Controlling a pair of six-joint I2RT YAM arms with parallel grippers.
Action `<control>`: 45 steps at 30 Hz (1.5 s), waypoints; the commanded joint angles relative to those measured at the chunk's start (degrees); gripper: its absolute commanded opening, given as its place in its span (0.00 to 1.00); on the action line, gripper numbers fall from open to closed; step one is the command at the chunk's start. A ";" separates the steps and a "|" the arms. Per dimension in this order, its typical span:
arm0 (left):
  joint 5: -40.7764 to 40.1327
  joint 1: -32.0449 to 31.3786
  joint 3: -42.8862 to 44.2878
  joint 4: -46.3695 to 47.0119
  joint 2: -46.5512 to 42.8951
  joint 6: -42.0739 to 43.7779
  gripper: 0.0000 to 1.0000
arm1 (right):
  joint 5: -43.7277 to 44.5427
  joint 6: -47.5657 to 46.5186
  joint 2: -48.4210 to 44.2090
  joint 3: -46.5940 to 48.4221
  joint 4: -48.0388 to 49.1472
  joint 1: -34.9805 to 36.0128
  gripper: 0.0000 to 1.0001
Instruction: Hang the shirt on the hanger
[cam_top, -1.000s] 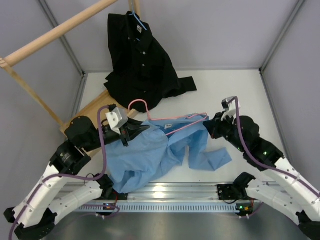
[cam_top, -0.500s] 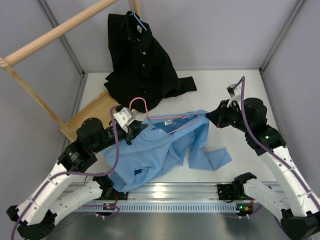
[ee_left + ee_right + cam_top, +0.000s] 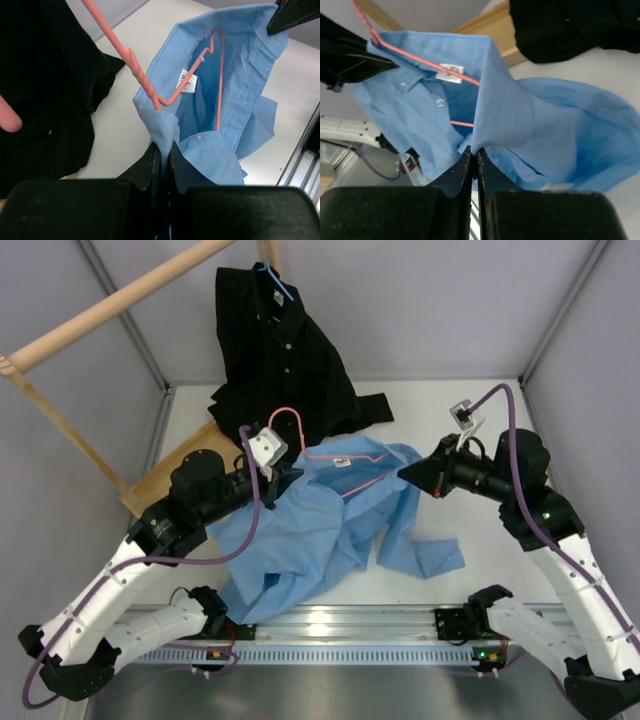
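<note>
The light blue shirt [image 3: 320,530] hangs stretched between my two grippers, collar up, its body and sleeve trailing on the white table [image 3: 450,430]. The pink wire hanger [image 3: 287,416] sits inside the collar opening. Its hook pokes out at the left, close to the black shirt, and its arms run under the cloth [image 3: 218,75] [image 3: 420,61]. My left gripper [image 3: 290,478] [image 3: 162,145] is shut on the collar's left edge, just below the hanger's neck. My right gripper [image 3: 405,472] [image 3: 474,149] is shut on the collar's right edge.
A black shirt [image 3: 285,360] on a blue hanger [image 3: 275,280] hangs from a wooden rail [image 3: 120,300] at the back left, its hem on the table. The rack's wooden base [image 3: 180,465] lies at left. A metal rail [image 3: 330,625] runs along the near edge.
The right gripper has risen, the left has come down a little, and both have moved toward the back, with the collar's right edge now higher. The hanger's hook now sits closer to the black shirt.
</note>
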 commanded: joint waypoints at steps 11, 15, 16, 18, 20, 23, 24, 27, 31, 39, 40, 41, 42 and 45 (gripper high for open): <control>2.79 -0.87 8.70 26.22 7.00 -23.16 0.00 | 9.50 11.09 3.84 -2.54 19.61 24.02 0.00; 7.74 -0.87 11.09 28.96 12.36 -25.98 0.00 | 10.91 11.44 4.29 -4.48 22.08 24.47 0.00; 8.52 -0.87 10.91 29.67 12.63 -26.24 0.00 | 11.87 11.35 3.85 -4.92 22.08 24.47 0.00; 10.99 -0.79 9.86 31.25 12.72 -26.50 0.00 | 13.54 9.60 2.97 -5.80 20.86 24.38 0.00; 11.87 -0.79 9.42 31.70 12.55 -25.72 0.00 | 19.86 7.32 0.44 -6.06 15.94 23.86 0.04; 11.08 -0.79 8.63 29.59 11.58 -22.30 0.00 | 25.33 6.00 -4.74 -7.46 11.98 22.10 0.47; 12.65 -0.79 8.63 28.89 11.41 -19.85 0.00 | 24.98 5.29 -5.90 -7.38 11.10 21.84 0.51; 19.39 -0.79 9.33 24.77 12.10 -14.40 0.00 | 26.02 -0.75 -9.15 -2.75 0.24 21.13 0.60; 23.03 -0.79 8.89 22.12 12.20 -11.57 0.00 | 28.75 -5.25 -11.00 2.63 -9.72 20.78 0.70; 34.26 -0.79 10.64 20.27 16.85 -12.18 0.00 | 21.84 -15.01 -9.52 15.81 -20.36 20.78 0.80; 35.85 -0.79 10.91 20.27 17.46 -12.70 0.00 | 20.16 -16.32 -7.43 18.52 -20.55 20.78 0.80; 37.52 -0.79 11.35 20.27 18.69 -13.49 0.00 | 18.75 -16.77 -6.36 19.50 -20.46 20.87 0.79; 38.93 -0.79 11.52 20.36 19.22 -13.67 0.00 | 17.26 -17.30 -5.39 20.38 -20.20 20.78 0.79; 45.59 -0.96 12.31 20.80 21.33 -14.90 0.00 | 10.75 -19.49 -1.26 22.15 -17.48 20.87 0.78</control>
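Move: The hanger's right end, hidden in the blue shirt, lies about 3 cm left of the right hand and roughly 1 cm ahead at much the same height; that hand pinches the shirt edge there. From the left hand, this end is some 16 cm right and 2 cm ahead. The hanger's twisted neck is about 4 cm ahead of the left hand, 1 cm right and slightly above; the collar label is roughly 7 cm right of it and 2 cm ahead. Drawing the pinched shirt edge left about 9 cm and back towards the left hand, the right hand then opens wide, lets go and backs off right, back towards its base and upward. Keeping hanger and collar pinched, the left hand lifts and shifts right some 8 cm, then turns about 35 degrees clockwise while easing farther right, back and down. ##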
